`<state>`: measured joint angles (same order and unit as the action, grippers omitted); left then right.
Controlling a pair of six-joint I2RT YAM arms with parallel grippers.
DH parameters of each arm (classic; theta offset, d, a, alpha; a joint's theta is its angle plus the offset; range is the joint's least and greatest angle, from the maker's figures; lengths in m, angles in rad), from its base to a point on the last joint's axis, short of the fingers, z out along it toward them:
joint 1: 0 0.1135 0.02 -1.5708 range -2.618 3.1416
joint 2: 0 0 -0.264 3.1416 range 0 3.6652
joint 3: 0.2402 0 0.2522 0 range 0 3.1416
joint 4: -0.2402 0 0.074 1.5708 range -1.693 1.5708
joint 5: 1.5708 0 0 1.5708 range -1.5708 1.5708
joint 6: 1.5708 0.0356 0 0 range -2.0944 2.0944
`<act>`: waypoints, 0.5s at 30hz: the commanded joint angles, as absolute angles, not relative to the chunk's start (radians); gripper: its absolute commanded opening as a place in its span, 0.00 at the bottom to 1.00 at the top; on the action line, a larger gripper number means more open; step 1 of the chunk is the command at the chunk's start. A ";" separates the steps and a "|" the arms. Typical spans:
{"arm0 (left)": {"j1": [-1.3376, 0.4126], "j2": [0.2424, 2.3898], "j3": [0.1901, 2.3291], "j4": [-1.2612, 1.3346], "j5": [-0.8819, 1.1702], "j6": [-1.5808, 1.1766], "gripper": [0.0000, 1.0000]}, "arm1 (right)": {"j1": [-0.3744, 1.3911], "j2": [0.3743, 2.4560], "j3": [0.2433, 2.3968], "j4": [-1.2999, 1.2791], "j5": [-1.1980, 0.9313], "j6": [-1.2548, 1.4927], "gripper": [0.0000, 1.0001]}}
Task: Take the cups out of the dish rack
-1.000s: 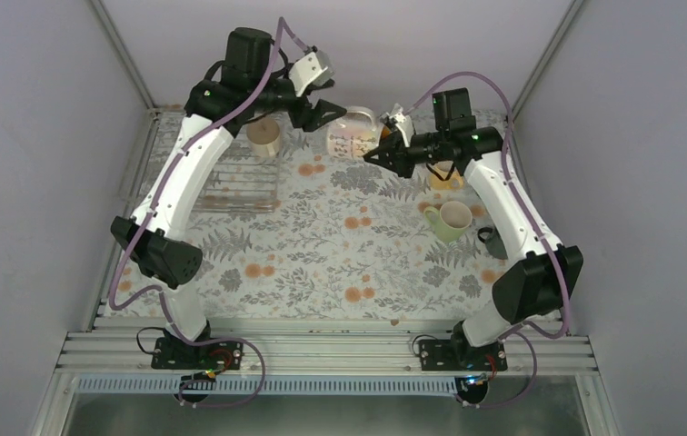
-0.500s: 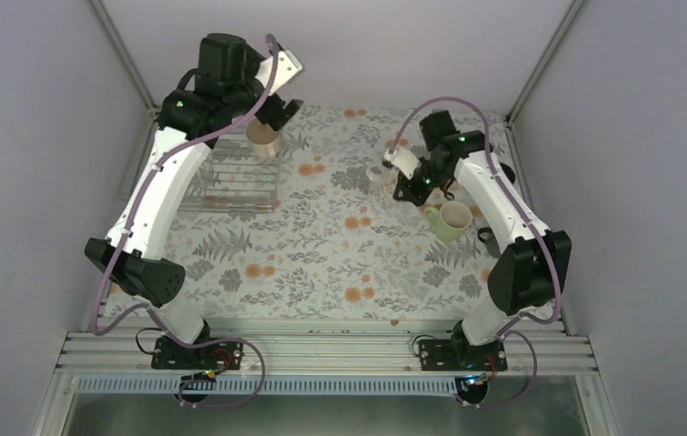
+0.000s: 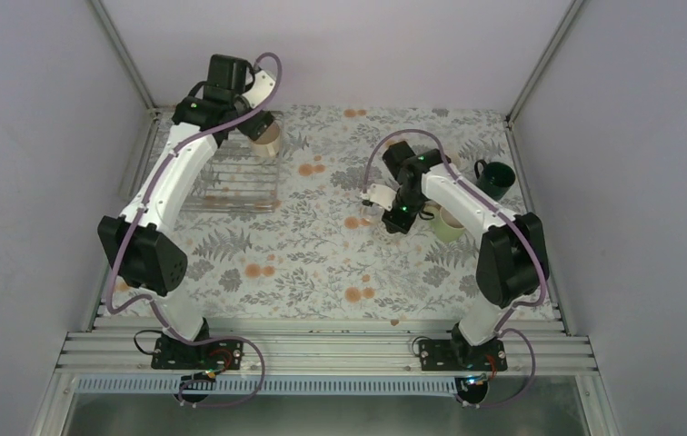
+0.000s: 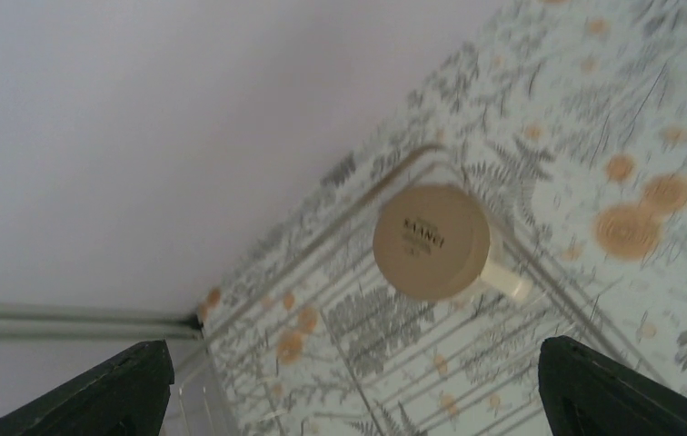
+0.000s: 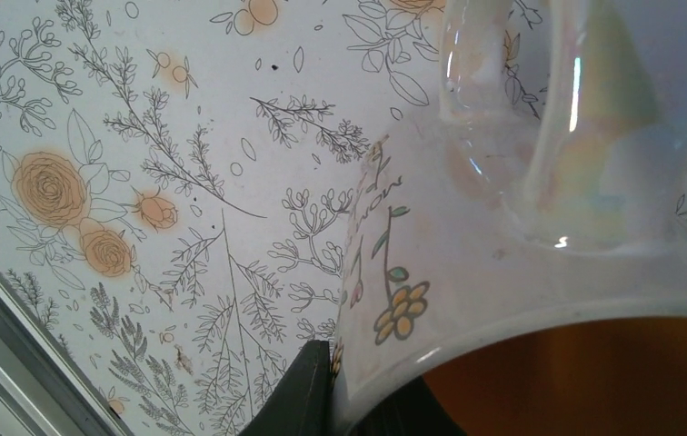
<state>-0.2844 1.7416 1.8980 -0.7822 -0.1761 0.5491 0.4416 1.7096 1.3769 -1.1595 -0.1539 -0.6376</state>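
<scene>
My left gripper hangs open over the far end of the dish rack. A cream-white cup stands upside down on the rack's bars, apart from both fingers. That cup also shows in the top view. My right gripper is shut on the rim of the patterned white cup, one finger outside the wall and one inside against the orange. This cup is held low over the floral cloth at mid-table. A pale green cup and a dark green cup stand at the right.
A floral cloth covers the table. Grey walls and metal corner posts close in the back and sides. The right arm's forearm crosses above the cups on the right.
My left gripper opened and swung back left over the rack. The right arm carried the patterned cup from the back middle down toward mid-table, uncovering the dark green cup.
</scene>
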 commanded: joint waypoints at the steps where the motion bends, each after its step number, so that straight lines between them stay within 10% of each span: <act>1: -0.285 1.707 1.812 -0.704 -0.299 0.593 1.00 | 0.468 1.754 1.397 -1.106 -0.066 -0.608 0.04; 4: -0.285 1.697 1.751 -0.672 -0.329 0.616 1.00 | 0.482 1.776 1.413 -1.098 -0.042 -0.593 0.04; 11: -0.285 1.712 1.694 -0.693 -0.346 0.631 1.00 | 0.494 1.765 1.473 -1.110 -0.015 -0.595 0.51; 15: -0.287 1.748 1.702 -0.744 -0.312 0.603 1.00 | 0.494 1.720 1.532 -1.116 0.000 -0.609 0.60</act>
<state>-0.2844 1.7374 1.6978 -0.7139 -0.3191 0.6174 0.4896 1.7771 1.4559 -1.1275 -0.0395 -0.6003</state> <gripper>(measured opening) 0.998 0.573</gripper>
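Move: The left hand, open and empty, hovers over the rack; the tan-bottomed cup standing upside down there is about 8 cm ahead, 1 cm right and some 21 cm below. The rack's middle is about 6 cm ahead, 13 cm left and 29 cm down. The right hand pinches the rim of the floral cup, whose middle is some 4 cm ahead, 1 cm right and 4 cm below; the light green cup stands 13 cm right and 3 cm ahead, the dark green one 26 cm right and 13 cm ahead. The left hand, its fingers staying wide open, sinks about 7 cm towards the tan-bottomed cup in the rack, slowing as it goes, while easing 2 to 3 cm left and rolling some 10 degrees with its left side rising. Meanwhile the right hand eases left and lowers the floral cup about 1 cm onto the table, then opens to a little over half, letting go of the rim while drifting 2 to 3 cm forward, one finger still inside the cup and one outside. ##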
